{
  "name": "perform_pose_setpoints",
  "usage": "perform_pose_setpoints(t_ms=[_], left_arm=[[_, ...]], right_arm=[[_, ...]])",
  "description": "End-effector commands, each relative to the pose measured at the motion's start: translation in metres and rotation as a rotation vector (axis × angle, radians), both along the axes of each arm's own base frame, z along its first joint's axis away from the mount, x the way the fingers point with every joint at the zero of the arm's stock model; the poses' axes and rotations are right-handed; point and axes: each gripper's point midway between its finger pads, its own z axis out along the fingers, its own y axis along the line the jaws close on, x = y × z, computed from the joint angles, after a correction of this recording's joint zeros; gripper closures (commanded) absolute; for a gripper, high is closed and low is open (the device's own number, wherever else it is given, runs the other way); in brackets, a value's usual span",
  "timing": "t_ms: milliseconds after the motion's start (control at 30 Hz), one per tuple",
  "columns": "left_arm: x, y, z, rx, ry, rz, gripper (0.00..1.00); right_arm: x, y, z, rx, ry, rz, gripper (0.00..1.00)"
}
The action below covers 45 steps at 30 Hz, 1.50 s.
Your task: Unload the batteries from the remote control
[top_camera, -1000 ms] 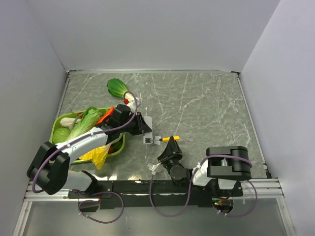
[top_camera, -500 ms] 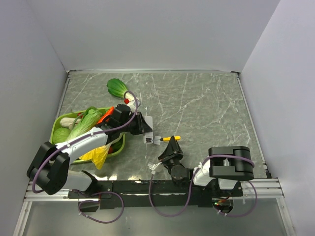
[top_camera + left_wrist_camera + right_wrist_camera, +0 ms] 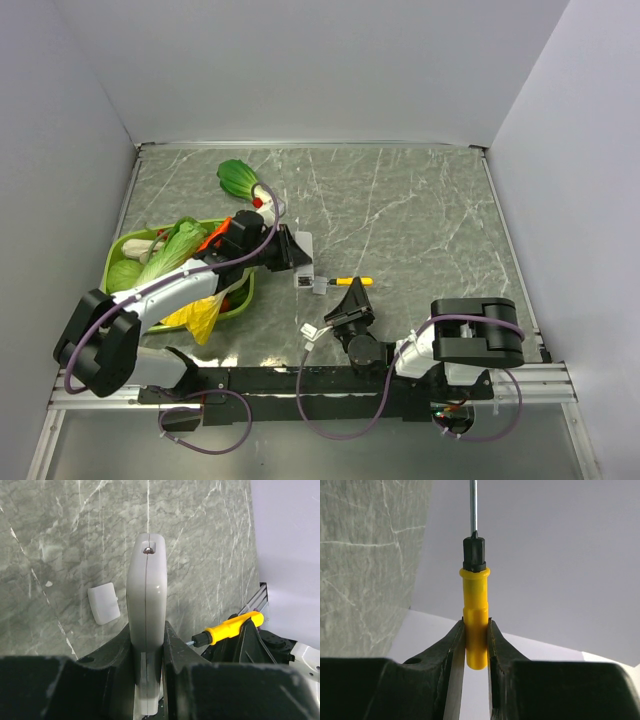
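Observation:
My left gripper (image 3: 291,256) (image 3: 147,630) is shut on the remote control (image 3: 145,595), a slim white body held roughly level above the marble table; its near end shows in the top view (image 3: 302,281). A small grey cover piece (image 3: 104,603) lies on the table beside it. My right gripper (image 3: 351,297) (image 3: 476,626) is shut on a yellow screwdriver (image 3: 475,600) (image 3: 353,281) (image 3: 231,627), whose black collar and metal shaft point toward the remote. The batteries are hidden.
A green tray (image 3: 113,254) with leafy greens and a carrot sits at the left, a yellow bag (image 3: 197,314) at its near side. A bok choy (image 3: 237,178) lies at the back. Walls close in three sides. The metal rail (image 3: 300,374) runs along the near edge.
The right gripper and screwdriver have shifted slightly right and away from the remote. The left gripper has lifted the remote a little toward the back. Both grips are unchanged.

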Motion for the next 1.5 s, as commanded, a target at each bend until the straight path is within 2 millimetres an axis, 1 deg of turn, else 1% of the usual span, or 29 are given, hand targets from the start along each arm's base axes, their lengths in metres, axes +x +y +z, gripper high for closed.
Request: perform_pose_setpoints(t_ms=[0, 67, 133, 167, 233, 267, 300, 400, 500, 567, 733, 767, 800, 833, 867, 967, 1033, 1067, 1133, 1167, 1200, 1233, 1267, 1300, 1333, 1367, 1400, 1433, 1467], left_arm=[[0.001, -0.015, 0.042, -0.118, -0.09, -0.036, 0.99], [0.001, -0.015, 0.041, -0.117, -0.091, -0.033, 0.99], [0.001, -0.016, 0.039, -0.119, -0.087, -0.035, 0.99], [0.001, -0.016, 0.039, -0.121, -0.086, -0.037, 0.99], [0.0, -0.016, 0.038, -0.123, -0.084, -0.039, 0.99], [0.0, -0.016, 0.038, -0.123, -0.084, -0.038, 0.99], [0.0, -0.016, 0.038, -0.122, -0.084, -0.036, 0.99], [0.001, -0.015, 0.037, -0.117, -0.084, -0.031, 0.99], [0.002, -0.015, 0.034, -0.111, -0.075, -0.026, 0.99], [0.003, -0.014, 0.028, -0.095, -0.063, -0.016, 0.99], [0.008, -0.007, 0.016, -0.028, -0.042, 0.017, 0.99], [0.007, -0.006, 0.014, -0.019, -0.031, 0.018, 0.99], [0.008, -0.006, 0.013, -0.017, -0.031, 0.021, 0.99], [0.008, -0.005, 0.012, -0.014, -0.027, 0.024, 0.99], [0.008, -0.006, 0.011, -0.012, -0.025, 0.023, 0.99], [0.007, -0.008, 0.01, -0.018, -0.013, 0.012, 0.99], [0.007, -0.01, 0.013, -0.03, -0.025, 0.006, 0.99], [0.004, -0.01, 0.014, -0.04, -0.029, -0.005, 0.99], [0.004, -0.01, 0.024, -0.059, -0.066, -0.01, 0.99], [0.006, -0.009, 0.027, -0.052, -0.08, -0.005, 0.99], [0.005, -0.007, 0.027, -0.043, -0.076, 0.001, 0.99], [0.005, -0.005, 0.03, -0.039, -0.08, 0.005, 0.99], [0.007, -0.004, 0.033, -0.033, -0.084, 0.012, 0.99], [0.006, -0.001, 0.03, -0.016, -0.069, 0.017, 0.99], [0.006, 0.0, 0.032, -0.016, -0.071, 0.018, 0.99], [0.006, 0.001, 0.033, -0.014, -0.076, 0.015, 0.99], [0.008, 0.002, 0.036, -0.013, -0.086, 0.024, 0.99], [0.007, 0.007, 0.037, -0.004, -0.081, 0.032, 0.99], [0.008, 0.009, 0.039, -0.003, -0.09, 0.037, 0.99]], right_arm=[[-0.007, 0.023, 0.033, 0.345, 0.016, 0.098, 1.0], [-0.007, 0.023, 0.037, 0.368, 0.021, 0.103, 1.0], [-0.007, 0.024, 0.035, 0.39, 0.045, 0.103, 1.0], [-0.007, 0.024, 0.032, 0.365, 0.063, 0.107, 1.0], [-0.007, 0.025, 0.028, 0.411, 0.098, 0.112, 1.0], [-0.008, 0.023, 0.024, 0.372, 0.117, 0.105, 1.0], [-0.008, 0.024, 0.021, 0.399, 0.138, 0.11, 1.0], [-0.008, 0.023, 0.018, 0.4, 0.166, 0.103, 1.0], [-0.008, 0.024, 0.019, 0.415, 0.166, 0.108, 1.0], [-0.008, 0.025, 0.022, 0.434, 0.16, 0.107, 1.0], [-0.007, 0.026, 0.038, 0.503, 0.153, 0.13, 1.0], [-0.006, 0.023, 0.046, 0.538, 0.152, 0.134, 1.0], [-0.006, 0.022, 0.048, 0.566, 0.162, 0.134, 1.0], [-0.005, 0.021, 0.047, 0.546, 0.174, 0.131, 1.0], [-0.004, 0.017, 0.053, 0.575, 0.177, 0.13, 1.0], [-0.003, 0.011, 0.064, 0.616, 0.153, 0.139, 1.0], [-0.001, 0.009, 0.061, 0.575, 0.147, 0.128, 1.0], [-0.001, 0.011, 0.053, 0.539, 0.158, 0.119, 1.0], [0.0, 0.013, 0.055, 0.557, 0.166, 0.111, 1.0], [-0.001, 0.012, 0.044, 0.551, 0.208, 0.101, 1.0], [-0.003, 0.023, 0.046, 0.577, 0.266, 0.127, 1.0], [-0.006, 0.025, 0.049, 0.624, 0.338, 0.137, 1.0], [-0.013, 0.017, 0.023, 0.623, 0.479, 0.084, 1.0], [-0.013, 0.028, 0.035, 0.711, 0.547, 0.119, 1.0], [-0.014, 0.025, 0.044, 0.777, 0.561, 0.125, 1.0], [-0.016, 0.025, 0.047, 0.819, 0.579, 0.134, 1.0], [-0.021, 0.027, 0.047, 0.826, 0.623, 0.16, 1.0], [-0.024, 0.026, 0.051, 0.861, 0.666, 0.178, 1.0], [-0.028, 0.032, 0.06, 0.943, 0.732, 0.192, 1.0]])
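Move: The remote's open battery compartment, with the batteries inside, lies about 12 cm left of the right hand, 1 cm ahead and 2 cm lower; that hand holds the screwdriver with its shaft pointing there. The loose battery cover lies on the table, roughly 8 cm left, 5 cm ahead and 12 cm below the right hand. The left fingertips grip the remote some 5 cm farther out than the compartment and 1 cm left of it, so from the left hand the compartment is 5 cm back, 1 cm right and level. The screwdriver, still pinched by its yellow handle, first rolls slightly at the compartment as the right hand eases about 1 cm right, then comes up: the hand rises some 5 cm, dips briefly and rises again, shifting 2–3 cm left. Its left side rolls up about 40 degrees and its fingers tip down. The left hand keeps its grip on the remote, bobbing up, down and up by a couple of centimetres. ##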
